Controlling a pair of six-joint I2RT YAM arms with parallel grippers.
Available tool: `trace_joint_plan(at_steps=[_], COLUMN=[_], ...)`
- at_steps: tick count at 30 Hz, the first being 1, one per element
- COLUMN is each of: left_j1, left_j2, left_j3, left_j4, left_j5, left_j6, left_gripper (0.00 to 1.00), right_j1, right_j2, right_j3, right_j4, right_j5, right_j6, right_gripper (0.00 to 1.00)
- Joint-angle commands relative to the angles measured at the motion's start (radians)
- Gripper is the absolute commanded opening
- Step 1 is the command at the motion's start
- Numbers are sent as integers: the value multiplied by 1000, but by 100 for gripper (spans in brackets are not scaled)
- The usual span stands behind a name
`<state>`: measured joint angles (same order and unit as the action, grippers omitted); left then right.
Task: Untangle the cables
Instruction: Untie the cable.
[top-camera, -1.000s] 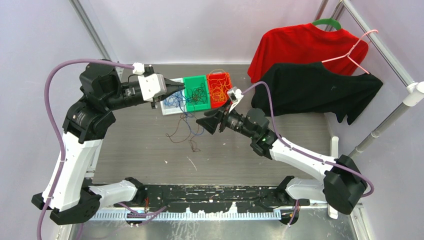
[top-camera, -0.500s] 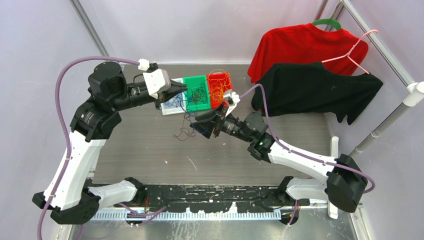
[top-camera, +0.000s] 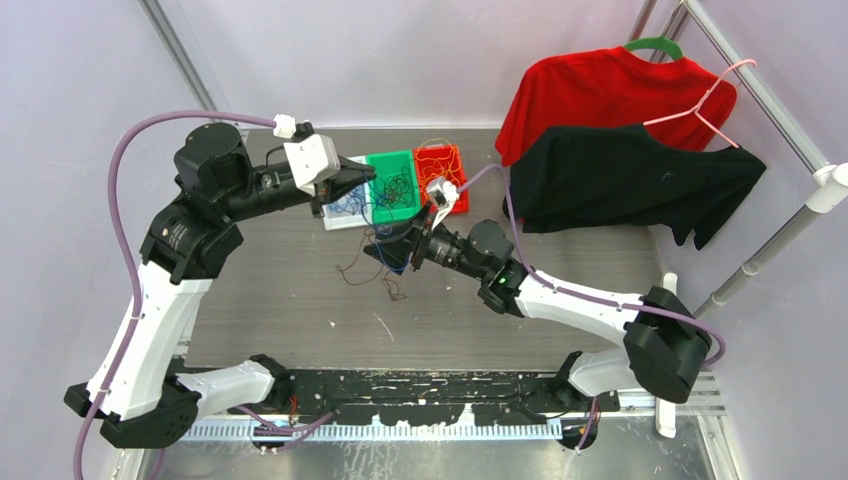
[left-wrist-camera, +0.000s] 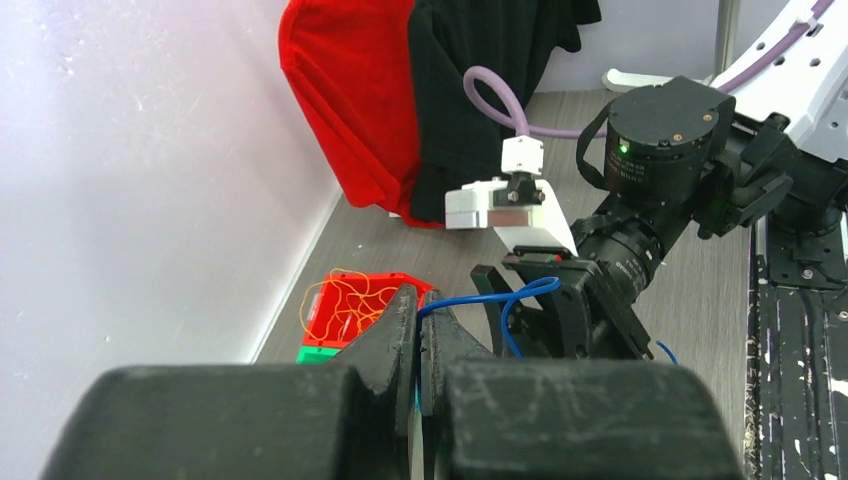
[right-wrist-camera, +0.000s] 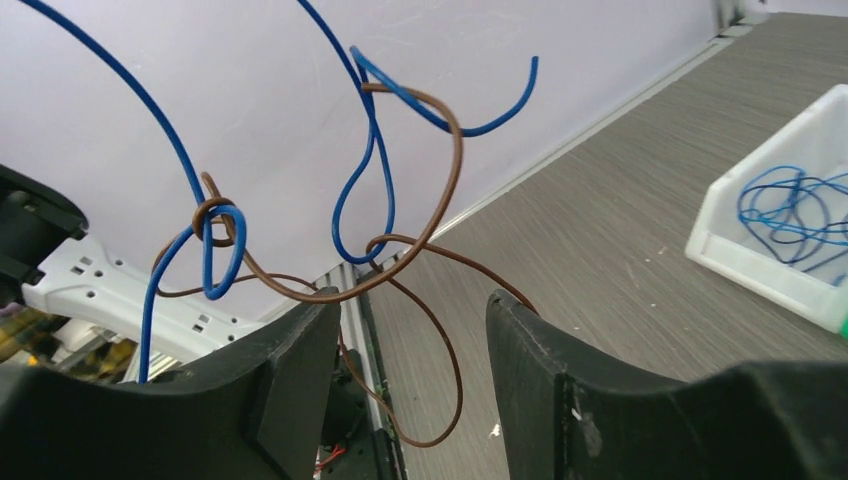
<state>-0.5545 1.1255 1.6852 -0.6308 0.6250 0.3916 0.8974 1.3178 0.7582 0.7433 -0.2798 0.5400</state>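
Note:
My left gripper (top-camera: 368, 177) (left-wrist-camera: 420, 300) is shut on a blue cable (left-wrist-camera: 480, 298) and holds it up over the bins. From it a tangle of blue and brown cables (top-camera: 372, 262) hangs above the table. In the right wrist view the blue cable (right-wrist-camera: 360, 190) is knotted with a brown cable (right-wrist-camera: 440, 180). My right gripper (top-camera: 375, 252) (right-wrist-camera: 412, 310) is open at that tangle, and a brown loop passes between its fingers without being pinched. Sorted cables lie in a white bin (top-camera: 345, 207), a green bin (top-camera: 392, 168) and a red bin (top-camera: 440, 152).
A red shirt (top-camera: 600, 95) and a black shirt (top-camera: 640, 180) hang on a rack (top-camera: 790, 125) at the back right, with a pink wire hanger (top-camera: 715, 105). The side walls stand close on both sides. The arm bases sit along the near edge.
My right arm has reached left and forward, bringing its open jaws to the hanging tangle. My left gripper stayed nearly in place, still shut on the blue cable.

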Motion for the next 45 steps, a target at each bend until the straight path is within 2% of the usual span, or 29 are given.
trace_joint_plan(at_steps=[1,4,9,14,19,28,35,41,45], left_j1=[-7,-9,-9,-8,-8,-8,-9,-8,-8], left_j2=[-2,0,3,2,0,2,-4,-3,3], left_j3=[44,50,70,90,106,136,122,136,150], left_j4=[71,83,101,115,147,155,225,238,230], left_j5=[-5,-10,-28,-58,-96,-127,-177,-206,-270], left_j6=[-22,-24,-33,-22,0,55,113,181,252], left_gripper=[0,0,0,0,0,0,0,0,0], right_j1=[28,36,37,37,33,3,-2,-3,-4], right_j2=[25,47,97,97,33,-129,-252,-293,-262], right_j3=[40,35,43,-15,-101,-253,-304,-319,-289], right_j4=[135,170,246,306,246,-37,-272,-467,-615], right_j5=[-8,12,47,125,194,326,429,521,568], right_j6=[43,60,111,144,129,101,113,110,99], right_gripper=[61,59,44,14,2,1,1,1,1])
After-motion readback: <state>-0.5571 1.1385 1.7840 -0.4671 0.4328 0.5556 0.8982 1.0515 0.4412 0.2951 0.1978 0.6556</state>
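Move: A strand of brown cable crosses between the right hand's open fingertips, only about 1 cm farther left. The knot where brown wraps blue is roughly 3 cm back, 1 cm left and 4 cm higher; the white box lies some 26 cm ahead, 8 cm left and 27 cm below. For the left hand, already pinching the blue cable, that brown strand hangs about 18 cm below, neither ahead nor to one side, and the knot 14 cm below and 3 cm back. Leftward by 2 cm, the right hand eases in and shuts its fingers on the brown cable, then draws it about 13 cm right and 15 cm down, away from the left hand, swinging clockwise some 30 degrees and tipping its fingers down. The left hand keeps its pinch on the blue cable and rises about 8 cm, drifting forward and left and rolling. ##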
